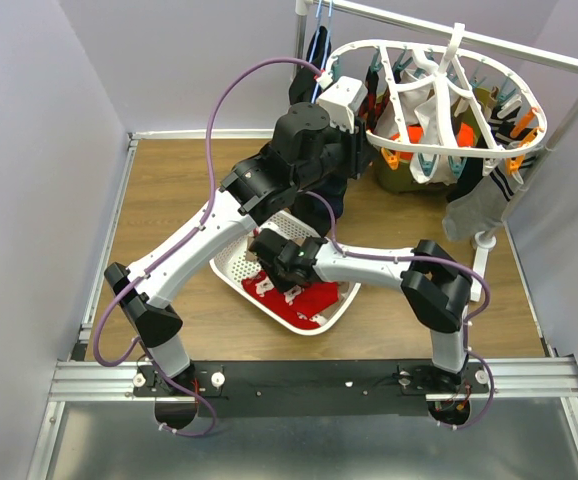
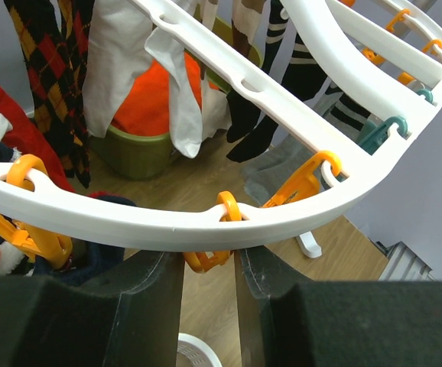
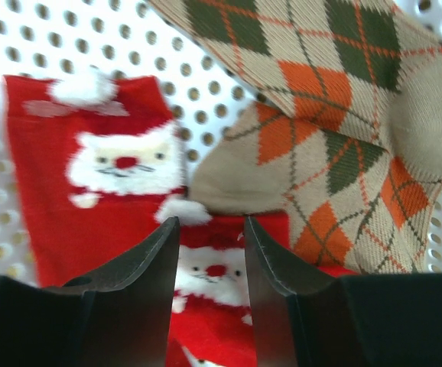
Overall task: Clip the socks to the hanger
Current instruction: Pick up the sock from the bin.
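The white oval hanger (image 1: 449, 152) hangs from a rail at the back right, with socks clipped on it. In the left wrist view its rim (image 2: 167, 225) crosses just above my left gripper (image 2: 209, 256), which is shut on an orange clip (image 2: 206, 261) hanging under the rim. My left gripper (image 1: 367, 112) is up at the hanger's left edge. My right gripper (image 3: 209, 222) is open, low in the white basket (image 1: 231, 268), with a red Santa sock (image 3: 53, 222) beneath its jaws. A beige argyle sock (image 3: 320, 138) lies beside it. More red socks (image 1: 304, 300) show in the basket.
A green bucket (image 1: 394, 180) holding orange cloth stands under the hanger. A dark garment on a blue hanger (image 1: 317, 50) hangs on the rail's left end. The rail's white post (image 1: 569, 110) and foot stand at the right. Grey walls enclose the table.
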{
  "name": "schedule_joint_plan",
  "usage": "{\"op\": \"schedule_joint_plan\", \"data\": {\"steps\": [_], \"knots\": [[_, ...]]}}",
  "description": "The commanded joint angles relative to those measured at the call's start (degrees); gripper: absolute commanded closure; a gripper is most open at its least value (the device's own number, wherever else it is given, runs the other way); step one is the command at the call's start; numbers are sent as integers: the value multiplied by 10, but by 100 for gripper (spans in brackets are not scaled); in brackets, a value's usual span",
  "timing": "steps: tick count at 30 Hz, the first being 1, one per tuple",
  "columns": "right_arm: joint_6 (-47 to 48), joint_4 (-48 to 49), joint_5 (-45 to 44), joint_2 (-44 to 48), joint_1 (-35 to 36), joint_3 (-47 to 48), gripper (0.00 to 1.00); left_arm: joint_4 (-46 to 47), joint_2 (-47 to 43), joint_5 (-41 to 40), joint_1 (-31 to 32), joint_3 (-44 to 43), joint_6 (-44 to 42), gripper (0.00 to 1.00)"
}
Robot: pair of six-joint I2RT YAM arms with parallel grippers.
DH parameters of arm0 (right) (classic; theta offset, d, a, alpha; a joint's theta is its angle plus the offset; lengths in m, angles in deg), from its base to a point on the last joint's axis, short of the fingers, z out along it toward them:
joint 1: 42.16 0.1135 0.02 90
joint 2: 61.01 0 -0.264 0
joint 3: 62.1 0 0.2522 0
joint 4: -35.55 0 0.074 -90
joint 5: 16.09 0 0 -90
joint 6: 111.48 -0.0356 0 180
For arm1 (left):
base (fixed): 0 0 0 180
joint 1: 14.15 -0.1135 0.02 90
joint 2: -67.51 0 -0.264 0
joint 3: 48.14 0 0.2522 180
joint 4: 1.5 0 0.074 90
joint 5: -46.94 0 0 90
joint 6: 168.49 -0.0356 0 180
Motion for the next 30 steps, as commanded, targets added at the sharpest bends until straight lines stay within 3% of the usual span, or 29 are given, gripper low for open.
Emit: {"op": "schedule_joint_plan", "data": {"steps": [1,12,18,21,25,28,30], "knots": [[-8,-21,-11,3,18,32,53,0,-6,11,-3,2,0,100],[-14,-19,-35,-26,20,13,54,1,-6,10,-4,3,-1,100],[-15,-5,-38,-33,20,-13,62,1,-5,11,-3,5,0,100],[-13,-1,-40,-36,20,-20,67,0,-5,11,-3,6,0,100],[-13,9,-48,-30,20,-33,90,0,-7,10,-3,6,1,100],[-13,19,-46,-27,20,-43,99,1,-7,9,-3,8,1,100],[-13,22,-43,-27,19,-46,99,1,-7,9,-4,9,1,100]]}}
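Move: The top edge of the near red Santa sock's cuff is almost straight below the right hand, about 2 cm down between the half-open fingertips. The other Santa sock lies roughly 3 cm to the hand's left and 2 cm back, while the crumpled argyle sock is some 5 cm ahead and 4 cm to its right. From the left hand up at the hanger, that same cuff is about 16 cm left, 8 cm back and 40 cm down. The right hand, pointing steeply down into the basket, first shifts a little over 1 cm left while lifting about 1 cm, then comes back right and sinks some 2.5 cm onto the red sock's cuff. As it settles, the fingers close from about half open to nearly shut, bringing the tips together at the cuff's edge beside the white pompom and pinching the thin knit there. ##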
